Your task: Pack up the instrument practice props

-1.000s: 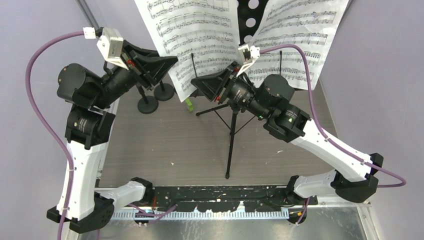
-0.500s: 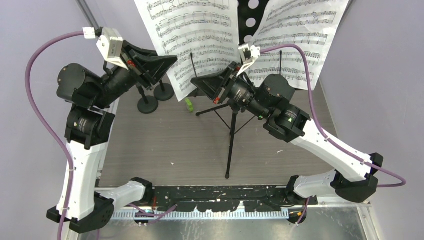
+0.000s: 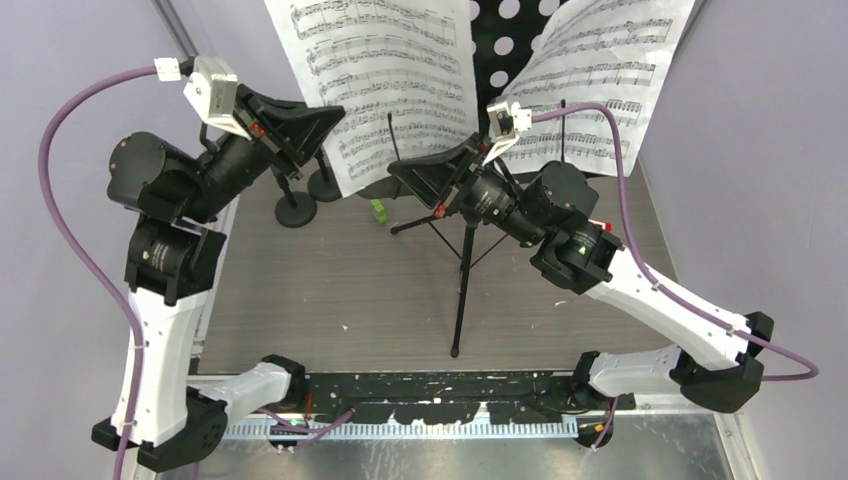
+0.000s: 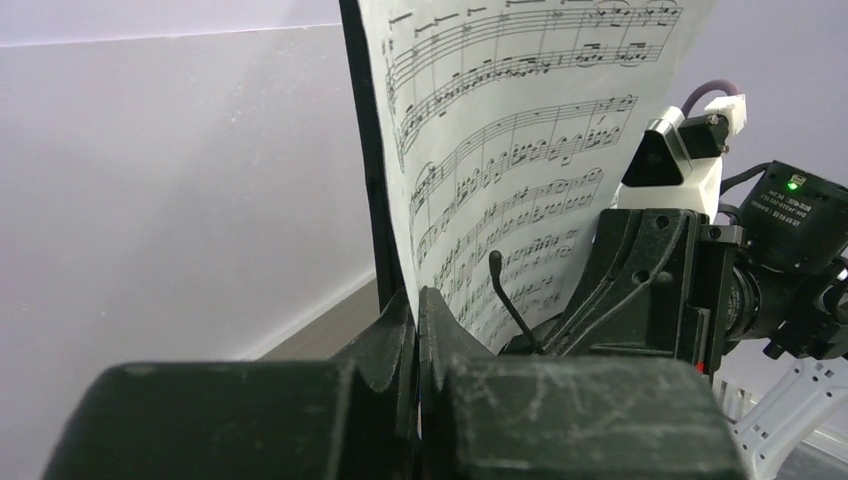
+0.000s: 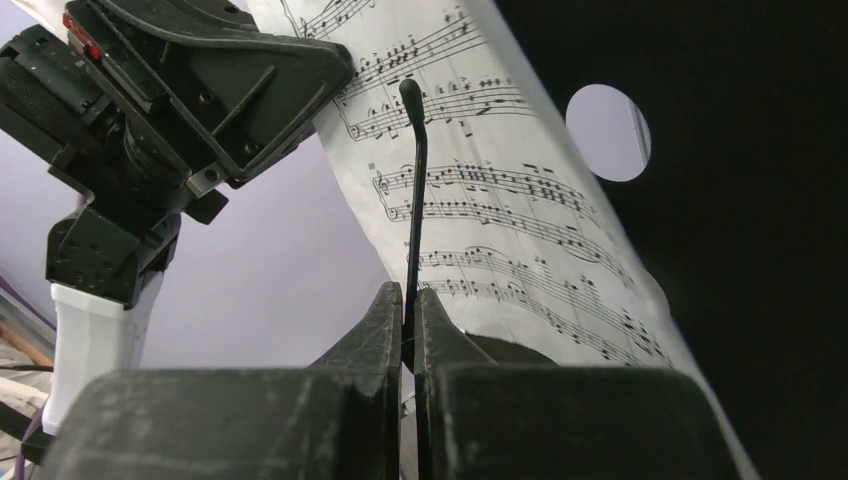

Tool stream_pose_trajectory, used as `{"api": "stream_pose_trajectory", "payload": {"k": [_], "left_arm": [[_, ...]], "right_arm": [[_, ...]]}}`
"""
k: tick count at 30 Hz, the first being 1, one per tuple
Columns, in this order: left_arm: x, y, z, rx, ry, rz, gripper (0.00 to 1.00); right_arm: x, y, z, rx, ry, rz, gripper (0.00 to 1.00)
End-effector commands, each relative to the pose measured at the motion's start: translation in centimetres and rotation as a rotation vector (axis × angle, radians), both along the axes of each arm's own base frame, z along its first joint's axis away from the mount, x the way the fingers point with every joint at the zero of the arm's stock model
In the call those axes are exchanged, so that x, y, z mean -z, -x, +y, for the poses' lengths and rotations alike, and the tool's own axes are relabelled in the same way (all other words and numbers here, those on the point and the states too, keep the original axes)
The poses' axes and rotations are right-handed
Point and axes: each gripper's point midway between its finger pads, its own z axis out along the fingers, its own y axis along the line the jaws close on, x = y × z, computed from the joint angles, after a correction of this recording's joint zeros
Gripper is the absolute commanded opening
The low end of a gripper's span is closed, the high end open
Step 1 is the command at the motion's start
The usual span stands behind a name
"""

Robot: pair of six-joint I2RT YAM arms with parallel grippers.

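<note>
The black perforated music rack (image 3: 497, 40) stands on tripod legs (image 3: 462, 270) at the back. Two white sheet-music pages rest on it, one on the left (image 3: 385, 80) and one on the right (image 3: 600, 80). My left gripper (image 3: 338, 114) is shut on the left page's lower left edge, and the paper runs down between its jaws (image 4: 417, 300). My right gripper (image 3: 393, 171) is shut on the rack's thin black wire page retainer (image 5: 413, 190), which stands up in front of the left page (image 5: 500, 210). Two black round-based mic holders (image 3: 296, 210) (image 3: 328, 184) stand behind the left arm.
A small green piece (image 3: 378, 208) lies on the grey table (image 3: 330, 290) near the tripod. Purple walls close in on both sides. The two grippers sit close together in front of the rack. A second wire retainer (image 3: 562, 130) holds the right page.
My left gripper has shut on the left page, which has shifted a little left and uncovered more of the rack's holes. The right gripper has shut on the wire retainer.
</note>
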Motion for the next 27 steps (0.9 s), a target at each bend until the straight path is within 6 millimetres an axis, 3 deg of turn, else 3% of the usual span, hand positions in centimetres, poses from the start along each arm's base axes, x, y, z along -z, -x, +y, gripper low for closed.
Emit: {"api": "stream_pose_trajectory", "payload": {"k": [1, 6, 12, 21, 24, 27], "left_arm": [[-3.1, 2.9, 2.2, -0.069, 0.028, -0.106, 0.0], [-3.2, 4.6, 4.9, -0.191, 0.017, -0.13, 0.0], [-1.7, 5.9, 11.1, -0.496, 0.028, -0.071, 0.0], [3.8, 6.5, 18.9, -0.888, 0.045, 0.142, 0.0], [6.5, 5.9, 20.4, -0.991, 0.028, 0.226, 0.0], [10.3, 4.4, 20.7, -1.049, -0.032, 0.333, 0.0]], "right_arm": [[-2.2, 1.1, -1.6, 0.003, -0.052, -0.067, 0.01], [-2.0, 1.1, -1.9, 0.014, -0.047, -0.073, 0.01], [-1.9, 1.2, -2.3, 0.024, -0.044, -0.078, 0.01], [-1.3, 1.2, -2.4, 0.029, -0.035, -0.077, 0.01], [-1.2, 1.3, -2.7, 0.034, -0.033, -0.079, 0.01], [-0.9, 1.3, -2.9, 0.037, -0.029, -0.077, 0.01]]}}
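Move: The left music sheet is already pinched at its left edge in the left hand; its middle lies about 6 cm to the right, some 2 cm farther out and 3 cm higher, against the stand. The page clip is roughly 5 cm right, 1 cm back and 4 cm below the left hand, the right music sheet about 27 cm right and 4 ahead. From the right hand, holding that clip, the left sheet's middle is some 4 cm ahead, 1 right and 10 above. The left music sheet is drawn out from behind the page clip by its pinched edge: the left hand sweeps some 18 cm left, away from the stand, at first also back about 8 cm and slightly up, then sinking and easing forward, while turning some 50 degrees counter-clockwise. The right fingers keep their hold on the clip, drifting a little right. ##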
